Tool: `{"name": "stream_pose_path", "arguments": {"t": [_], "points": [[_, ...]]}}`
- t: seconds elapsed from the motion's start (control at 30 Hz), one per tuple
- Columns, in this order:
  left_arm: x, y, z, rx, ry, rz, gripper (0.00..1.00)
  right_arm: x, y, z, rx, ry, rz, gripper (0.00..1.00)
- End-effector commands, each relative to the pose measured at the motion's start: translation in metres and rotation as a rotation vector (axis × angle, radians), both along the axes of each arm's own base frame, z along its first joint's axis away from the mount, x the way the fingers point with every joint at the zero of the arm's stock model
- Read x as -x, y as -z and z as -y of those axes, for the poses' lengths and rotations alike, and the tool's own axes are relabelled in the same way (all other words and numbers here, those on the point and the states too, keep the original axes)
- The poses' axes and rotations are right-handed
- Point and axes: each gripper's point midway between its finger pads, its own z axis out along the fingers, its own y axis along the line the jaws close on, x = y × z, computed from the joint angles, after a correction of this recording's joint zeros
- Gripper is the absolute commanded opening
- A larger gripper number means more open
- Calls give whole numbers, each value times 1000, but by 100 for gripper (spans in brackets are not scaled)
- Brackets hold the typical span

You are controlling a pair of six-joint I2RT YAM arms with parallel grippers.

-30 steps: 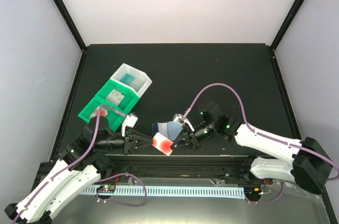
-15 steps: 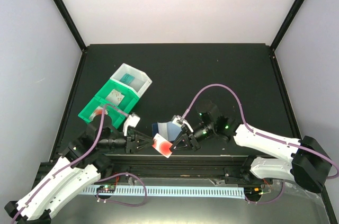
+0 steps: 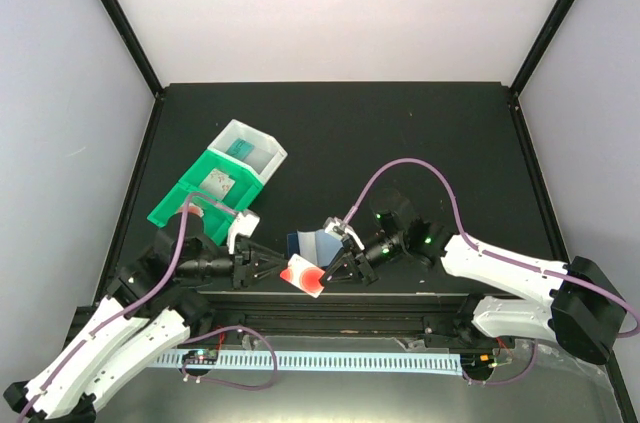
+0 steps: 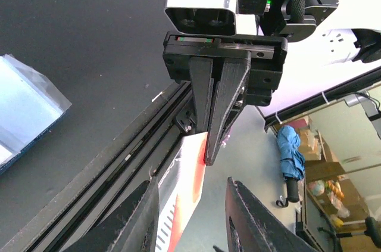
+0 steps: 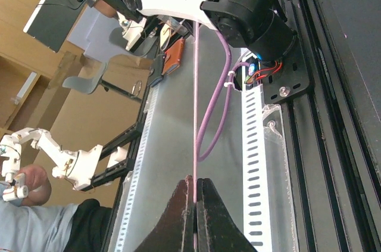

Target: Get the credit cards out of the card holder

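A red-orange credit card (image 3: pixel 302 274) hangs over the table's near edge, pinched at one corner by my right gripper (image 3: pixel 337 265), which is shut on it. The right wrist view shows that card edge-on as a thin pink line (image 5: pixel 195 85) between the closed fingertips (image 5: pixel 194 189). My left gripper (image 3: pixel 272 265) stands open around the card's other end. In the left wrist view the card (image 4: pixel 187 174) lies against one finger, with a gap to the other. The navy card holder (image 3: pixel 310 242) lies open on the table just behind, its pale blue inside (image 4: pixel 24 115) showing.
A green bin (image 3: pixel 196 199) and a white bin (image 3: pixel 250 148) stand at the back left with small items inside. The black rail (image 3: pixel 340 305) of the table's near edge runs under the card. A purple cable (image 3: pixel 400 171) arcs over the right arm.
The right gripper has carried the red-orange card a little to the left, deeper between the left gripper's fingers. The left arm shifted slightly; its jaws stay about as wide.
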Motion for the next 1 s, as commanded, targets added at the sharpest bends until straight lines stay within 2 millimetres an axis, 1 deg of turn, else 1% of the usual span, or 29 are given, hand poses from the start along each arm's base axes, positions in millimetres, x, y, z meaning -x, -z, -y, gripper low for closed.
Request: {"name": "stream_pose_path", "arguments": {"t": [0.0,0.1,0.3,0.37,0.47,0.5,0.63,0.7,0.73,0.8,0.83,0.97], "points": [[3,1,1,-6,25,-13,32,1,-7,-1,-30,-2,34,1],[4,6,3,-17,36,-27,31,1,-8,-2,-40,-7,34,1],[4,13,7,-14,59,-47,24,-1,-7,-5,-42,-11,20,1],[5,14,7,-12,63,-46,18,-2,-7,-6,-43,-5,21,1],[6,14,8,-8,73,-47,4,-3,-7,-6,-42,5,27,1],[6,13,8,-5,75,-46,2,-4,-7,-6,-41,8,29,1],[3,15,9,-3,63,-43,1,-6,-4,-7,-29,25,28,4],[0,16,10,5,50,-46,1,-9,-3,-8,-22,44,33,8],[-2,16,10,9,43,-49,2,-11,-2,-8,-18,58,37,13],[-5,19,10,7,23,-57,2,-16,-3,-9,-12,90,47,26],[-8,20,10,4,8,-58,2,-18,-3,-9,-10,107,53,34],[-19,19,8,1,-59,-41,2,-27,-4,-8,-3,183,79,63]]}}
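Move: The white-and-red card is in the right fingers' grip, its middle about 4 cm to that hand's left and 1 cm back, at roughly its height. From the part-open left hand the card's middle lies some 4 cm right, 2 cm back and 2 cm lower. The card holder lies on the table about 16 cm beneath the left hand, 7 cm ahead and 7 cm right; the green tray is roughly 19 cm ahead and 21 cm left of that hand. The left hand sinks about 2 cm over the near end of the card, its fingers pointing right and slightly down, and shuts from about a third open to pinch it, while the right hand keeps hold of the other end almost in place. With the card in the left fingers' pinch, the right fingers open to about half and let go as that hand draws forward some 1.5 cm, turning slightly clockwise, and the left hand, still shut on the card, sinks another 1 cm and begins to ease forward. ##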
